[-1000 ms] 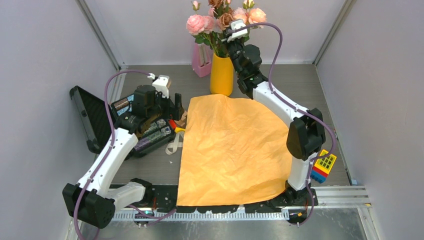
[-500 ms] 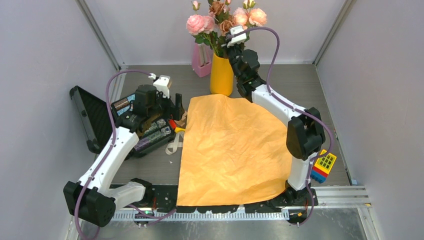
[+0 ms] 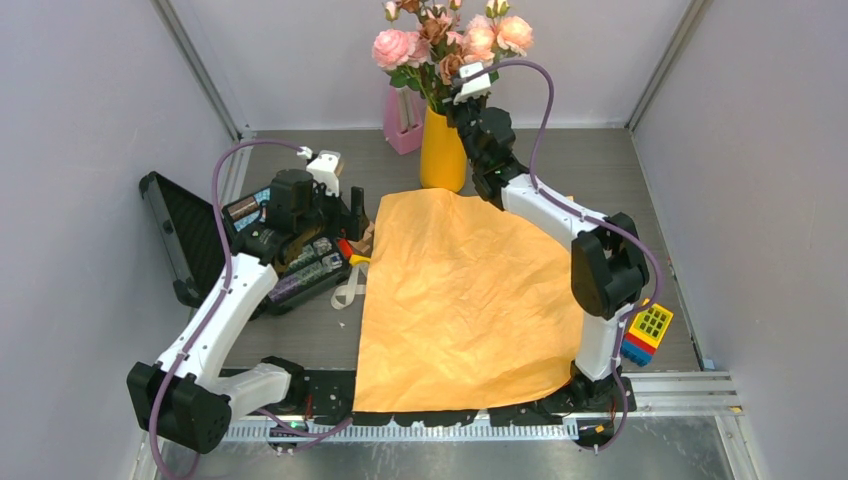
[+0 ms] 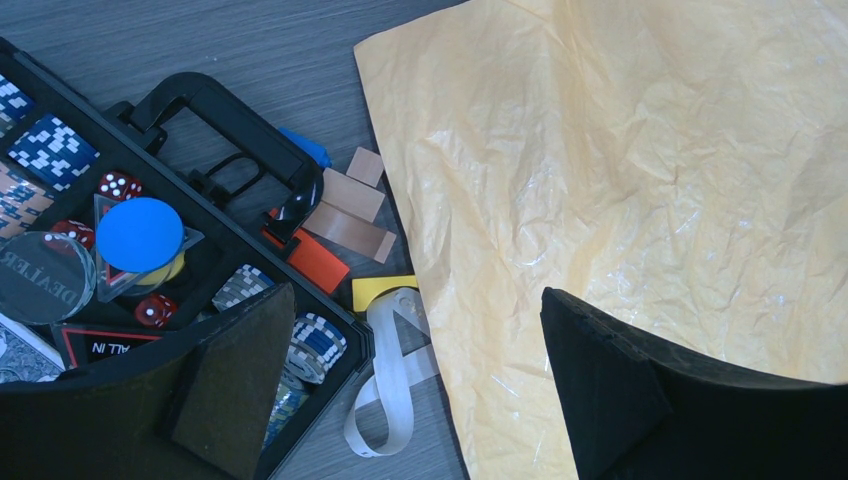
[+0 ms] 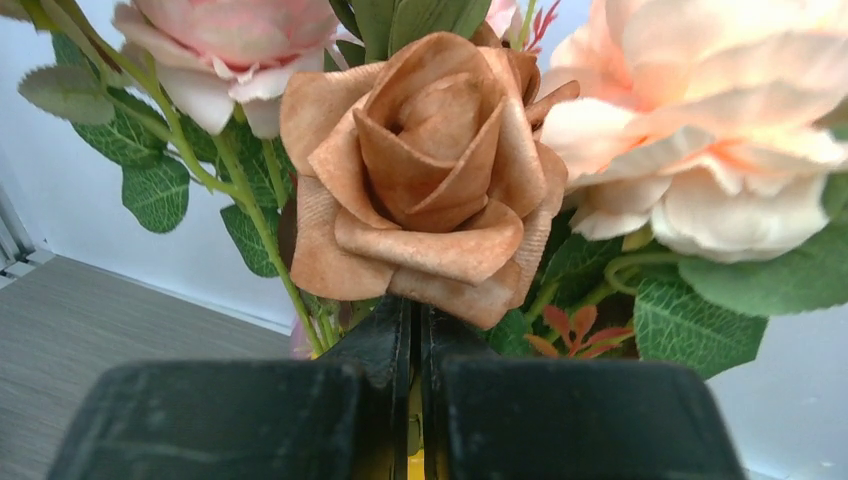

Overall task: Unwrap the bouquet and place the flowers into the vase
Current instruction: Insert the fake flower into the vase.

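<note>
The flowers (image 3: 392, 47), pink and brownish roses with green leaves, stand in the yellow-orange vase (image 3: 443, 150) at the back. My right gripper (image 3: 458, 82) is up among them. In the right wrist view it (image 5: 415, 310) is shut on a thin stem right under a brownish rose (image 5: 425, 170). The bouquet's orange paper (image 3: 465, 300) lies spread flat on the table, with the beige ribbon (image 4: 395, 380) loose at its left edge. My left gripper (image 4: 415, 330) hangs open above the ribbon, holding nothing.
An open black case (image 3: 190, 235) of poker chips and dice lies on the left under my left arm. Small coloured blocks (image 4: 320, 260) sit beside it. A pink metronome (image 3: 403, 120) stands left of the vase. A toy brick stack (image 3: 648, 332) is at the right.
My right gripper has moved down a little at the vase top, and the brownish rose has moved with it. The left arm has stayed still.
</note>
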You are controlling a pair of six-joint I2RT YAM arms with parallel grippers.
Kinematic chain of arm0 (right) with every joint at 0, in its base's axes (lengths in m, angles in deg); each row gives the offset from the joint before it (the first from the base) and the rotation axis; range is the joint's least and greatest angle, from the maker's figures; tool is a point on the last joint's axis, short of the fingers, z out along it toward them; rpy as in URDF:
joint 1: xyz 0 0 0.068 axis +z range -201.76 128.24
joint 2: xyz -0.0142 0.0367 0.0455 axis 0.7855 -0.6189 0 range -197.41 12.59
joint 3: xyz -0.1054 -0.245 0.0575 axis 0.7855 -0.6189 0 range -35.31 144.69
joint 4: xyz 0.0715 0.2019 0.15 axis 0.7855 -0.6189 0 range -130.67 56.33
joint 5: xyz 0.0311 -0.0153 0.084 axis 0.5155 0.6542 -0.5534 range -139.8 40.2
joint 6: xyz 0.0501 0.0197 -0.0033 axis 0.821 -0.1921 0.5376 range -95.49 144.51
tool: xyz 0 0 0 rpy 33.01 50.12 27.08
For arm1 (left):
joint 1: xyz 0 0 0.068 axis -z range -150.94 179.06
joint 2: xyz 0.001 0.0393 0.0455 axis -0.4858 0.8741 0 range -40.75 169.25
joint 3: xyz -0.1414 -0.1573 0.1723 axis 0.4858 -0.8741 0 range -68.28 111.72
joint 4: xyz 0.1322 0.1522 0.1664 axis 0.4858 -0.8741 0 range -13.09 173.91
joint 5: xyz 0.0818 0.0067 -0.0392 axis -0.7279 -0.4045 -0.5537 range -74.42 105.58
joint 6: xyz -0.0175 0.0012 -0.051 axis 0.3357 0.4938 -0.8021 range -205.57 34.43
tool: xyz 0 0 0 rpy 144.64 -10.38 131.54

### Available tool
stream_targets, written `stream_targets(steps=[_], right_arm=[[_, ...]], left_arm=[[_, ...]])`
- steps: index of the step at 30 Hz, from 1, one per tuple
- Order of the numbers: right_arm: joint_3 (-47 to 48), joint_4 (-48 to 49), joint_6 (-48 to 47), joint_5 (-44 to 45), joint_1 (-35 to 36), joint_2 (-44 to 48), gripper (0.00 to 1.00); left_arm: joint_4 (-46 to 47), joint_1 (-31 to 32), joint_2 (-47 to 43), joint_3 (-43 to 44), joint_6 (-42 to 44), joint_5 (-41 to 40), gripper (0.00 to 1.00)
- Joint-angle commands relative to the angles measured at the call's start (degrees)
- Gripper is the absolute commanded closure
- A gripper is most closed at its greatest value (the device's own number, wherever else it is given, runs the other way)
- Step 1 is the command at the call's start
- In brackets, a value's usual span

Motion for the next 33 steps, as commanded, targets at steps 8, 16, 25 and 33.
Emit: stream_targets(steps=[8,16,25,33], right_arm=[[-2.9,3.1,1.9,2.2,-0.4,-1.0,1.0],[-4.1,2.8,2.1,3.5,-0.3,-1.1,0.97],[-5.3,3.2,2.4,3.7,-0.3,-0.3,0.77],[-6.4,3.2,3.1,3.3,-0.3,0.8,0.61]], left_arm=[[2.1,0.2,-0.2,0.2,0.4,-0.1,0.04],[2.1,0.2,-0.2,0.3,0.4,-0.3,0.04],[2.1,0.2,-0.1,0.3,0.4,-0.3,0.04],[2.1,0.2,-0.4,0.2,0.4,-0.3,0.04]])
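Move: The right hand holds the brown rose's stem just under its head, with the vase mouth about 9 cm below, some 3 cm ahead and 1 cm left. The pink metronome stands around 8 cm left of the hand, 9 cm ahead and 29 cm below. A big pink rose is about 7 cm left, 3 cm ahead and 6 cm up. From the left hand, the vase mouth lies roughly 24 cm ahead, 19 cm right and 5 cm up. The brown rose, its stem still pinched upright in the right fingers, is taken straight down towards the vase mouth as the wrist tips forward slightly. After about 4 cm the fingers begin to part, opening to about a third and letting go of the stem while the hand sinks on, some 6 cm in all. ##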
